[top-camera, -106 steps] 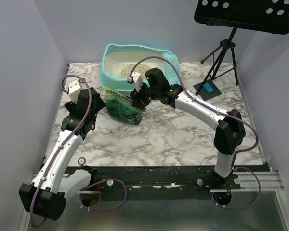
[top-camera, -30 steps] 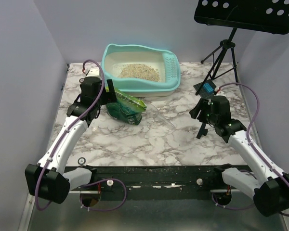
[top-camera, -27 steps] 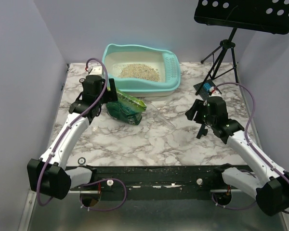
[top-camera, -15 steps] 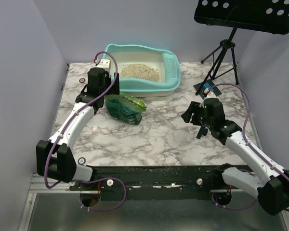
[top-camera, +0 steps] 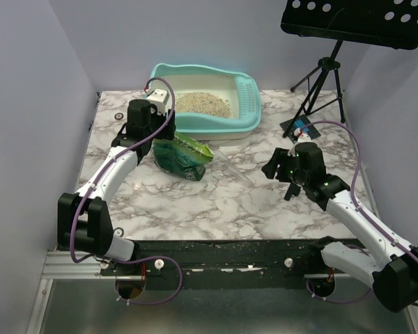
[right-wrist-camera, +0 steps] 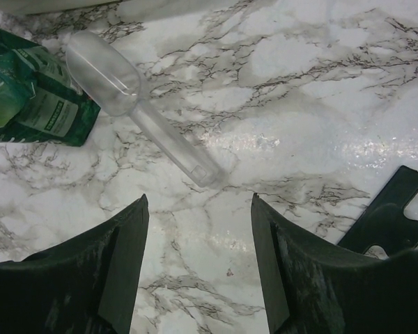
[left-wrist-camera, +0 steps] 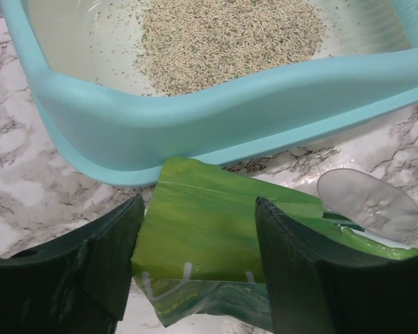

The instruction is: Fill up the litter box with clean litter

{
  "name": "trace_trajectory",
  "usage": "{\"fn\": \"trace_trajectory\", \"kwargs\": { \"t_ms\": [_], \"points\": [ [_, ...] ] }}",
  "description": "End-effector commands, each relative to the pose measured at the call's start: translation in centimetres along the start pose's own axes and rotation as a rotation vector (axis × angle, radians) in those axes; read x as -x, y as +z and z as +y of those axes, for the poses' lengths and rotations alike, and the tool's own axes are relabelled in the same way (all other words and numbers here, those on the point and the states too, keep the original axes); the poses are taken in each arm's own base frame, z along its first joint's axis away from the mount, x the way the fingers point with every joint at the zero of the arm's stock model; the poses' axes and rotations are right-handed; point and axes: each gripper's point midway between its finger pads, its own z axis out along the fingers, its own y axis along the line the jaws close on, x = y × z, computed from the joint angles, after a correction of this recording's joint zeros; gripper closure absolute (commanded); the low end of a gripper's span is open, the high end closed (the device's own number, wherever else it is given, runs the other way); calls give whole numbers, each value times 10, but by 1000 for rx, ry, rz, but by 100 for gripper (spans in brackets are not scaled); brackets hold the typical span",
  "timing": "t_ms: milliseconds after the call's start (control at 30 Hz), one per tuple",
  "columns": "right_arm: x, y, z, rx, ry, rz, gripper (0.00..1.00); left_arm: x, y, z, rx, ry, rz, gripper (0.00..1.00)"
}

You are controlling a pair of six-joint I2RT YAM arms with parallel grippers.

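Note:
The turquoise litter box (top-camera: 195,69) stands at the back of the marble table with a pile of tan litter (top-camera: 202,103) inside and a slotted rim (top-camera: 249,94) along its right wall. In the left wrist view its near wall (left-wrist-camera: 195,118) runs just beyond the green pouch (left-wrist-camera: 209,229) of clean litter. The pouch (top-camera: 184,158) lies in front of the box. My left gripper (top-camera: 158,133) hangs over the pouch's top fold. Its jaws (left-wrist-camera: 198,202) are open and straddle that fold, close to both edges, and the fold is uncrumpled. My right gripper (top-camera: 273,167) (right-wrist-camera: 198,198) is open over bare marble.
A clear plastic scoop (top-camera: 233,169) (right-wrist-camera: 139,111) lies between the pouch and my right gripper. A black music stand (top-camera: 320,76) stands at the back right, with a small blue-screened device (top-camera: 299,129) near its feet. A black foot (right-wrist-camera: 386,216) lies close to my right fingers. Walls close in both sides.
My left gripper moved right and forward from beside the pouch to over its top, and its jaws narrowed. My right gripper moved far to the right.

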Motion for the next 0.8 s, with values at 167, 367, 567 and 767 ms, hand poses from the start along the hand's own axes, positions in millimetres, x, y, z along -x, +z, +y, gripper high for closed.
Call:
{"fn": "trace_trajectory", "kwargs": {
  "t_ms": [167, 367, 567, 767],
  "points": [
    [-5, -2, 12, 69, -16, 23, 32, -11, -8, -31, -169, -4, 34, 79],
    [-3, -10, 21, 117, -34, 20, 32, -20, -30, -42, -185, -131, 41, 100],
    [4, -18, 48, 226, -104, 44, 32, -35, -60, -51, -176, -248, 45, 100],
    [11, -26, 78, 351, -170, 59, 32, -50, -92, -63, -193, -251, 46, 100]
  ]
}}
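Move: The litter bag's open top flap already stands between the left hand's parted fingers; the bag's middle is about 6 cm back, 5 cm right and 9 cm below that hand. The litter box is some 17 cm ahead and 13 cm right, the clear scoop about 7 cm back and 22 cm right. From the right hand the bag lies roughly 31 cm left and 9 cm ahead, the scoop 12 cm left and 8 cm ahead. The bag's green flap gets pinched as the left fingers close from about three-quarters open to shut, the hand nearly still. Then the left hand draws it straight back about 8 cm at level height, away from the litter box, rolling some 10 degrees so its left side drops. The open right hand, touching nothing, drifts 4 cm left towards the bag, rises 3 cm and turns about 15 degrees counter-clockwise. ##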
